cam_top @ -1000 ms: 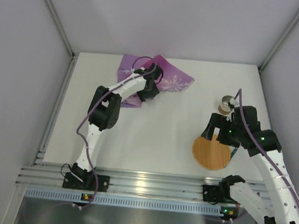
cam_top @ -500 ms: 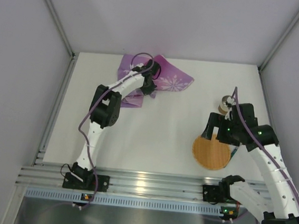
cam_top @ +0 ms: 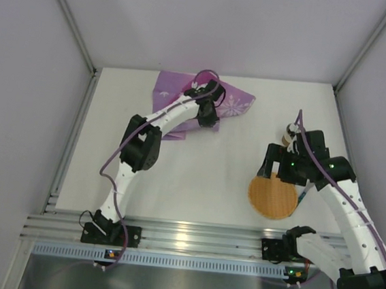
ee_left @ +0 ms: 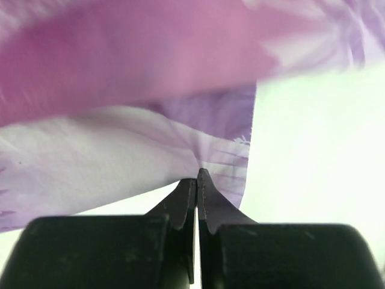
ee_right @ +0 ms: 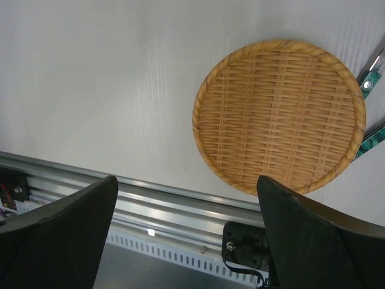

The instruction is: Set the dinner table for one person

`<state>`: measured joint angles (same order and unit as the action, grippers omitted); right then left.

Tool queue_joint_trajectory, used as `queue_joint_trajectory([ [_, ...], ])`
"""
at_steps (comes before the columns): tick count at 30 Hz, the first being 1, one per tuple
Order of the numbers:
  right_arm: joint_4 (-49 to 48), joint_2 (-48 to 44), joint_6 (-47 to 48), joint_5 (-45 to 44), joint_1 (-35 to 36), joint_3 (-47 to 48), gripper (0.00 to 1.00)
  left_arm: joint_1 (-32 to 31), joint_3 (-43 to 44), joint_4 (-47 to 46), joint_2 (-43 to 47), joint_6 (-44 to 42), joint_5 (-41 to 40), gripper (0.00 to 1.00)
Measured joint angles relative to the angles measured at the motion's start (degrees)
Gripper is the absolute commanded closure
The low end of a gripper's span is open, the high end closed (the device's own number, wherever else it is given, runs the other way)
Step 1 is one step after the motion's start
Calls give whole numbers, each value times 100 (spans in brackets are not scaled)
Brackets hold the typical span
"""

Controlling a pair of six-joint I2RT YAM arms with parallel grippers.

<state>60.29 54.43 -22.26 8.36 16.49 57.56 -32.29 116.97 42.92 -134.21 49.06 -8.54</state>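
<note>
The white dinner table (cam_top: 204, 173) holds a purple-pink snowflake placemat (cam_top: 237, 102), crumpled at the back. My left gripper (cam_top: 208, 113) is shut on an edge of the placemat (ee_left: 120, 150); in the left wrist view its tips (ee_left: 197, 178) pinch the cloth just above the tabletop (ee_left: 319, 138). A round woven plate (cam_top: 272, 197) lies near the front right. My right gripper (cam_top: 271, 171) hovers above the plate's left side, open and empty (ee_right: 186, 180), with the plate (ee_right: 280, 114) beyond its fingers.
A small cup (cam_top: 289, 135) stands behind the right arm, partly hidden. Teal-handled cutlery (ee_right: 371, 77) lies at the plate's right edge. The silver rail (cam_top: 184, 238) runs along the near edge, and grey walls close in the sides and back.
My left gripper has moved right with the placemat, dragging its right part further right. The right arm has shifted slightly left over the plate.
</note>
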Motion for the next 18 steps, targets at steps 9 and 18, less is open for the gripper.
queue_joint_trajectory([
  [9, -212, 13, -44, 149, 0, -2, 0, -1462, 566, 485, 579, -848, 249, 100],
  [18, -494, 9, -197, 345, 0, -96, 0, -1827, -251, 520, 715, -942, 1029, 2],
])
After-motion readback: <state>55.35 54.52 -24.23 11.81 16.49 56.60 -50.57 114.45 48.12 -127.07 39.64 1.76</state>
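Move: My left hand holds the near right part of the purple cloth, whose middle lies about 6 cm ahead and 6 cm to the left, a few centimetres lower. The wicker plate I'm bringing the cloth towards is some 22 cm back and 23 cm to my left hand's right, 4 cm lower. Level with that hand, about 28 cm to its right, stands the cup. From my right hand the plate lies about 3 cm right and 17 cm below. I haul the pinched cloth back towards my base and to the right with my left hand, about 16 cm back and 13 cm across, towards the wicker plate, rising some 8 cm on the way while turning about 30 degrees clockwise. Then I sink again by about 4 cm and open the fingers wide, letting go of the cloth short of the plate. ##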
